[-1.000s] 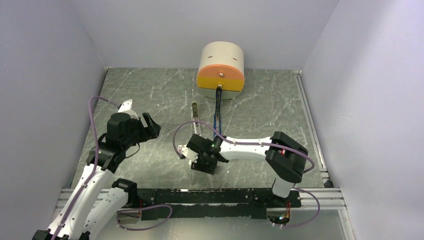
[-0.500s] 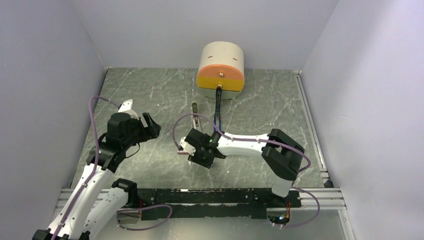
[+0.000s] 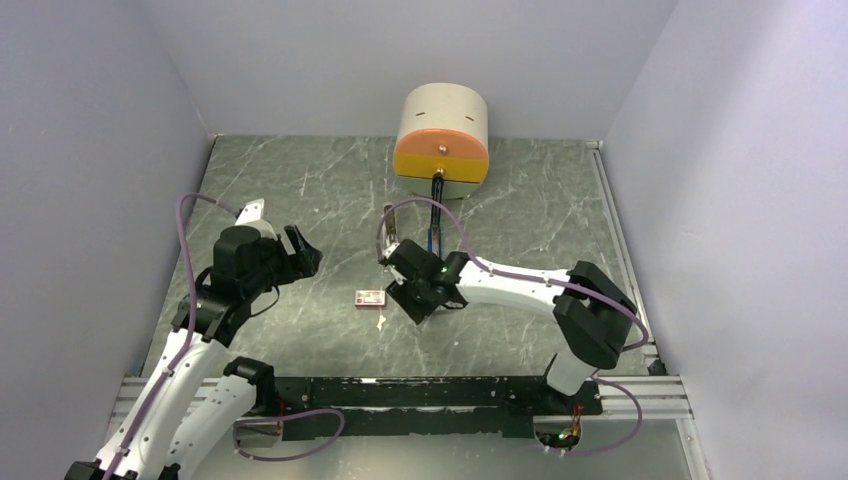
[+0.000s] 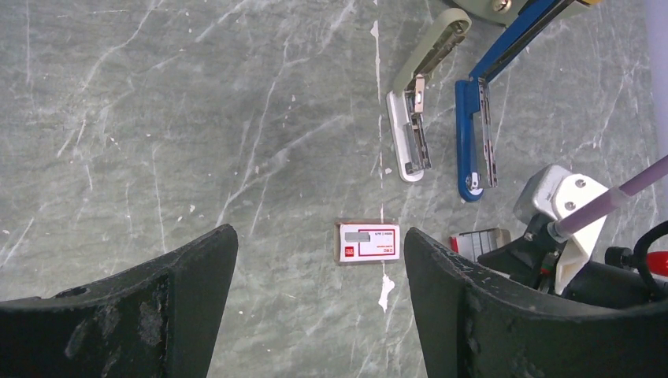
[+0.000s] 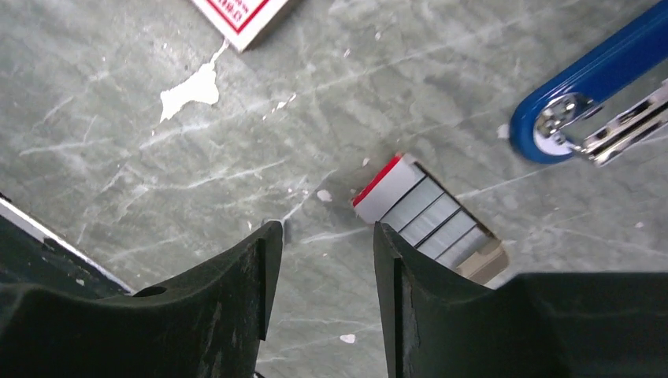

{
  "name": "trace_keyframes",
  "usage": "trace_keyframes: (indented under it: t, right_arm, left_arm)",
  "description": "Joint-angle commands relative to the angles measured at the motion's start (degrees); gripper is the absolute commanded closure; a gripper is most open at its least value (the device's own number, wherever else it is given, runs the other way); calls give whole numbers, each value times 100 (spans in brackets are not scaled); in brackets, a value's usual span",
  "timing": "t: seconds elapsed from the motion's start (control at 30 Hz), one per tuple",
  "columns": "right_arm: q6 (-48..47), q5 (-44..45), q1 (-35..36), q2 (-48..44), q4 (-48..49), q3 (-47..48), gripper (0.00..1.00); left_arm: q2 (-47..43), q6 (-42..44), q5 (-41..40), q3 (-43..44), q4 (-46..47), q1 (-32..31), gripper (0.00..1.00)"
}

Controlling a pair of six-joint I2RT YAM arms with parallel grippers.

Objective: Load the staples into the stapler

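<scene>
The staples [image 5: 432,217] are silvery strips lying in a small cardboard tray with a red-and-white end. They rest on the table just beyond my right gripper's right finger [image 5: 410,268]. My right gripper [image 5: 323,236] is open and holds nothing. In the left wrist view the staples [image 4: 479,241] peek out beside my right arm. A blue stapler [image 4: 475,134] lies opened out next to a beige stapler [image 4: 416,130]. My left gripper [image 4: 319,260] hangs open and empty well above the table, seen at the left in the top view [image 3: 280,232].
The red-and-white box sleeve [image 3: 370,297] lies flat left of my right gripper [image 3: 408,292]. A beige drum with an orange face [image 3: 441,140] stands at the back, with the blue stapler [image 3: 434,215] in front of it. Walls close in three sides.
My right gripper has moved back toward the staplers, uncovering the red-and-white box sleeve on the table. The left arm has not moved.
</scene>
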Motion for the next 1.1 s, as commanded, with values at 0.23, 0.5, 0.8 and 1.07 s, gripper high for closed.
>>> trace_keyframes:
  t: [0.23,0.5,0.8,1.07]
  right_arm:
    - [241,-283,405,359,-144,-128,47]
    - [354,-264,521,648,-158,51,49]
    - [620,-101,608,954,-466,166,66]
    - [806,1,608,921,-592,196,71]
  left_arm:
    - [-74,-84,29,45,20,-23,18]
    - [-115,-96,-7,45,0,-23,18]
    - [-115,-85,9,45,17,-23,18]
    - [-89,-93,46,18,76,-23,18]
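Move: The small loose strip of staples lies about 4 cm back from the right hand, 1 cm to its left and some 4 cm below. From that hand, the open staple box is about 1 cm ahead and 4 cm right, the closed staple box 2 cm ahead and 10 cm left, and the blue stapler's base 10 cm ahead and 3 cm right. The strip is roughly 9 cm back, 23 cm right and 18 cm below the left hand. The right hand draws back about 4 cm while sinking nearly as far, then closes its fingers on the staples. ##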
